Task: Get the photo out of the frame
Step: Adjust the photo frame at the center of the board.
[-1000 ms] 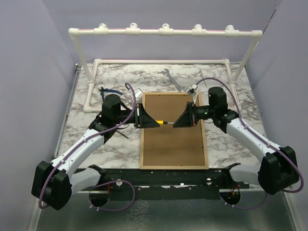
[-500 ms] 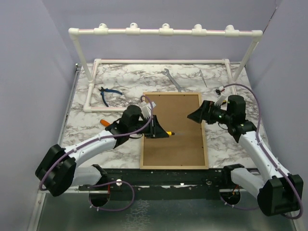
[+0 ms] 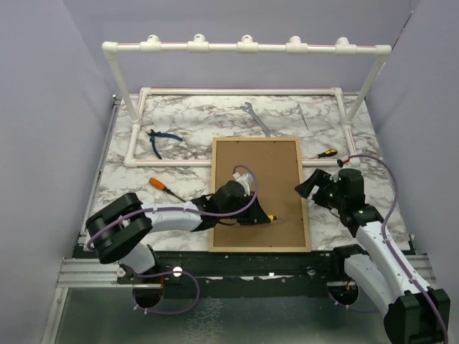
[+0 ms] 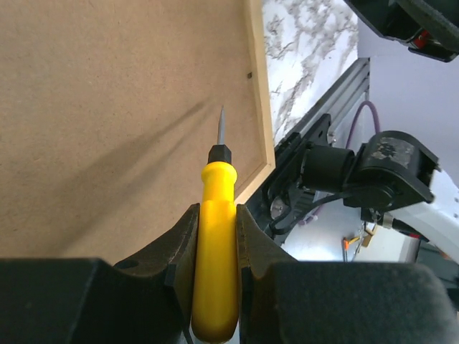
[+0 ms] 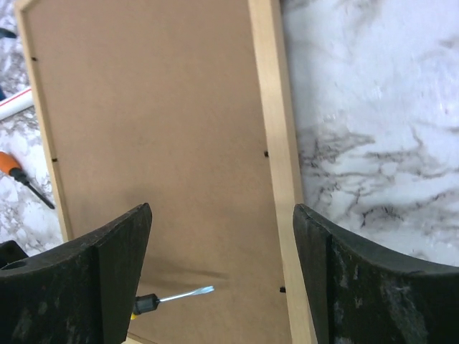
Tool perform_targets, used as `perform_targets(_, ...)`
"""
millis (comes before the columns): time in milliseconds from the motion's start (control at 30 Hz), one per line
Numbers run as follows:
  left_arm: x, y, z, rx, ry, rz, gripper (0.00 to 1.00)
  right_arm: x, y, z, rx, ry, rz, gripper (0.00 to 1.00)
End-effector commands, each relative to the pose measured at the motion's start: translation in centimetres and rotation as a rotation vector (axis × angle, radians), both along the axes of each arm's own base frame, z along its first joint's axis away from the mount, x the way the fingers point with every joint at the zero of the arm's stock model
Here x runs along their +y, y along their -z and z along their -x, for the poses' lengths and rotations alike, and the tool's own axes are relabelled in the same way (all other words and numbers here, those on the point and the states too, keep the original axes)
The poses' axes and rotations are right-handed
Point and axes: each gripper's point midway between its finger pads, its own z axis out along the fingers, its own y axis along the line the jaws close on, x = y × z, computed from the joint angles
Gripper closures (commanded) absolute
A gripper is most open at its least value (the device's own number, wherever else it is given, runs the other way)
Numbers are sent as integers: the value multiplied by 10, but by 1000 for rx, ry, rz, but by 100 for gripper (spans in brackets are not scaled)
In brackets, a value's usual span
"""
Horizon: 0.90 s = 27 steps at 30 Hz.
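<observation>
The frame [image 3: 272, 168] lies face down in the middle of the table, its brown fibreboard back [image 4: 107, 107] up inside light-wood edging [image 5: 276, 107]. The photo is hidden under it. My left gripper [image 3: 264, 215] is over the frame's near right part, shut on the handle of a yellow screwdriver [image 4: 215, 251]. Its blade [image 5: 183, 294] points at the right edging, close above the back. My right gripper [image 3: 308, 188] hangs open over the frame's right edge, and its fingers [image 5: 122, 251] hold nothing.
An orange screwdriver [image 3: 163, 188] and blue pliers [image 3: 161, 138] lie left of the frame. A wrench [image 3: 256, 118] and a thin tool [image 3: 303, 116] lie behind it. A second yellow-handled screwdriver [image 3: 326, 153] lies to its right. A white PVC rack [image 3: 244, 49] spans the back.
The right gripper let go of the yellow screwdriver, opened and drew back to the frame's right edge. The left gripper carried the screwdriver toward the frame's near right part.
</observation>
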Motion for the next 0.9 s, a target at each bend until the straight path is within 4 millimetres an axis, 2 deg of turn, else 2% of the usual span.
perform_targets(0,-24,-2,-10,-1,-55,40,100,-5,23,10,95,72,-27,19)
perform_targets(267,-37,1,-11,49,-77,96,100,5,41,23,145,78,-118,22)
perform_targets(533,-51,10,-1,116,-43,143,100,8,58,33,193,106,-173,27)
perform_targets(633,-53,13,0,134,-41,153,100,15,59,35,208,86,-208,34)
perform_targets(800,-56,15,2,151,-27,163,100,24,62,35,225,63,-262,60)
perform_targets(867,-56,15,3,157,-25,165,100,26,63,34,226,62,-274,64)
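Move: The right hand is empty, its fingers wide apart. The stretch of the photo frame's right bar it goes for lies about 4 cm back, 2 cm to its right and 8 cm below. The held screwdriver's tip is some 9 cm back and 5 cm left; a small screwdriver lies about 11 cm ahead, 9 cm right. From the left hand, that bar's inner edge is roughly 11 cm to the right, 1 cm ahead and 6 cm lower, and the frame's middle 8 cm ahead, 1 cm left. Down about 7 cm and back some 4 cm, the right hand sinks onto the frame's right bar, tipping its fingers more steeply, then narrows them from nearly wide to under half open with the bar between them, one finger coming against its outer side. The left hand, still gripping the yellow screwdriver, slides about 5 cm right and a little down, tilting slightly, bringing the blade to the bar's inner edge. ##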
